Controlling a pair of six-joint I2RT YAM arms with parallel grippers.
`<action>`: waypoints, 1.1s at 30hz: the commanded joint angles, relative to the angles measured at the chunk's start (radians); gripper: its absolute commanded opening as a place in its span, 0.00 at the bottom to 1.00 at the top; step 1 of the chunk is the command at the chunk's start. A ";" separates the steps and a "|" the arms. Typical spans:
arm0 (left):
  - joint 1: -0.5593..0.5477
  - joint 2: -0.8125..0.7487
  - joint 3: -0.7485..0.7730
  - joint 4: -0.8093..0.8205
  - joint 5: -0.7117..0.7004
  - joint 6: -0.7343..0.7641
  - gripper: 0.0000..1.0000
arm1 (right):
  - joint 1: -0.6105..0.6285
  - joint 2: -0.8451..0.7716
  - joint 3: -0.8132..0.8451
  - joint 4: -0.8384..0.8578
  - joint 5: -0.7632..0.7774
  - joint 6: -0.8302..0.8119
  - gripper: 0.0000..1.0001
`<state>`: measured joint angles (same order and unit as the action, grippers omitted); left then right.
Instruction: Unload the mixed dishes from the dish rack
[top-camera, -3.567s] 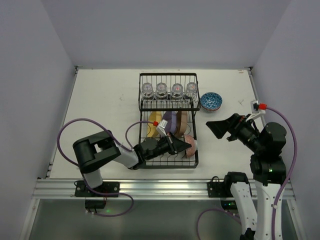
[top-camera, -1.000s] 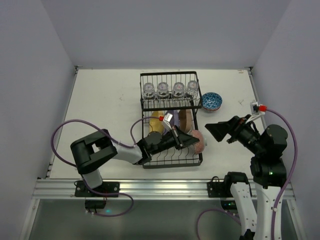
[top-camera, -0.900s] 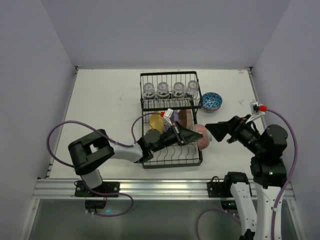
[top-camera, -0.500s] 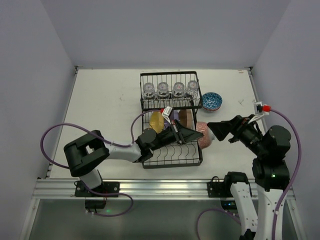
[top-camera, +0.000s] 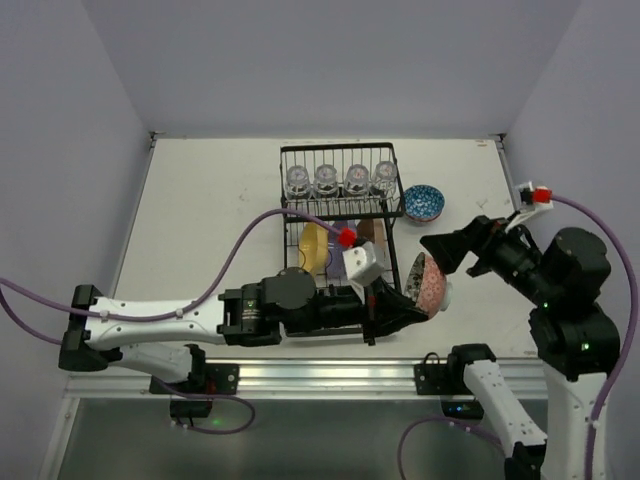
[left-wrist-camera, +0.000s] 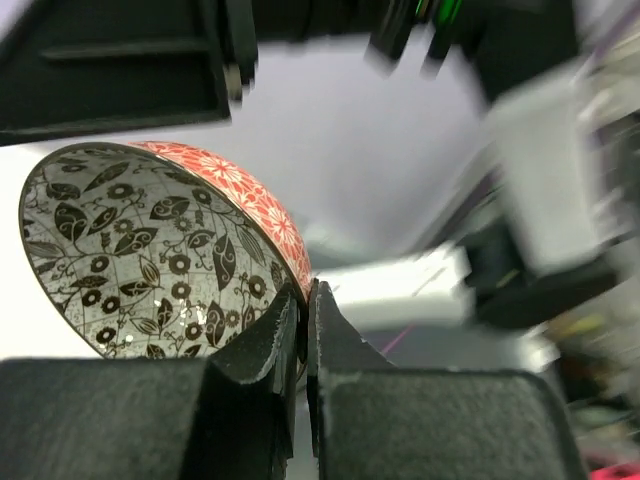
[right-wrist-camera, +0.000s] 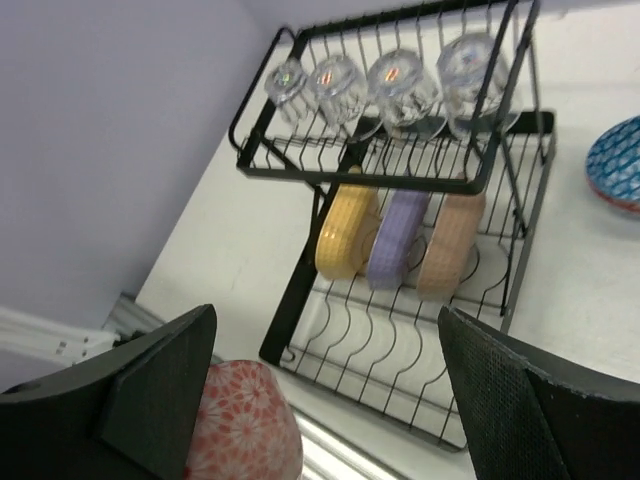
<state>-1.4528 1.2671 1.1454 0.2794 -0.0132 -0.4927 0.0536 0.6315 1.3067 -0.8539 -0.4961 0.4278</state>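
My left gripper is shut on the rim of the reddish bowl and holds it in the air to the right of the black wire dish rack. The left wrist view shows my fingertips pinching the rim of the bowl. My right gripper is open and empty, just above and right of the bowl, which also shows in the right wrist view. The rack holds several glass cups and the yellow, purple and tan plates. No green bowl is in view.
A blue bowl sits on the table right of the rack, also seen in the right wrist view. The left arm stretches across the rack's front, its purple cable looping above. Walls close in the table's left, back and right.
My left arm has lifted the reddish bowl out of the rack's lower tray and carried it up and right, toward the right gripper. The right gripper has risen a little and stays open.
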 joint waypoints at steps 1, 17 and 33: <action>-0.047 0.066 0.120 -0.670 -0.301 0.308 0.00 | 0.086 0.118 0.043 -0.125 -0.035 -0.066 0.93; -0.314 0.236 0.180 -1.149 -0.392 0.436 0.00 | 0.565 0.244 -0.101 -0.243 0.280 -0.029 0.79; -0.304 0.187 0.166 -1.152 -0.335 0.488 0.00 | 0.988 0.493 -0.167 -0.162 0.423 0.080 0.50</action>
<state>-1.7672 1.5108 1.2881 -0.8627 -0.3397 -0.0551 1.0302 1.1095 1.1496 -1.0630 -0.0963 0.4820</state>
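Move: My left hand already grips the rim of the pink bowl and takes it to the dish rack's near edge, whose middle lies about 9 cm left, 7 cm ahead and 35 cm below. For my open right hand, the bowl is some 7 cm back, 3 cm left and 3 cm lower. From that hand the brown plate is about 12 cm ahead and 8 cm left, 30 cm down; the blue bowl 23 cm ahead, 6 cm right, 35 cm down. I keep the pink bowl pinched and swing my left hand steeply down about 25 cm and some 11 cm left, turning its fingers from sideways to downward just in front of the rack. My right hand follows the bowl down about 20 cm, also left and a little back, tipping steeply downward while its fingers narrow to about half open around the line of the rim, not yet gripping. ##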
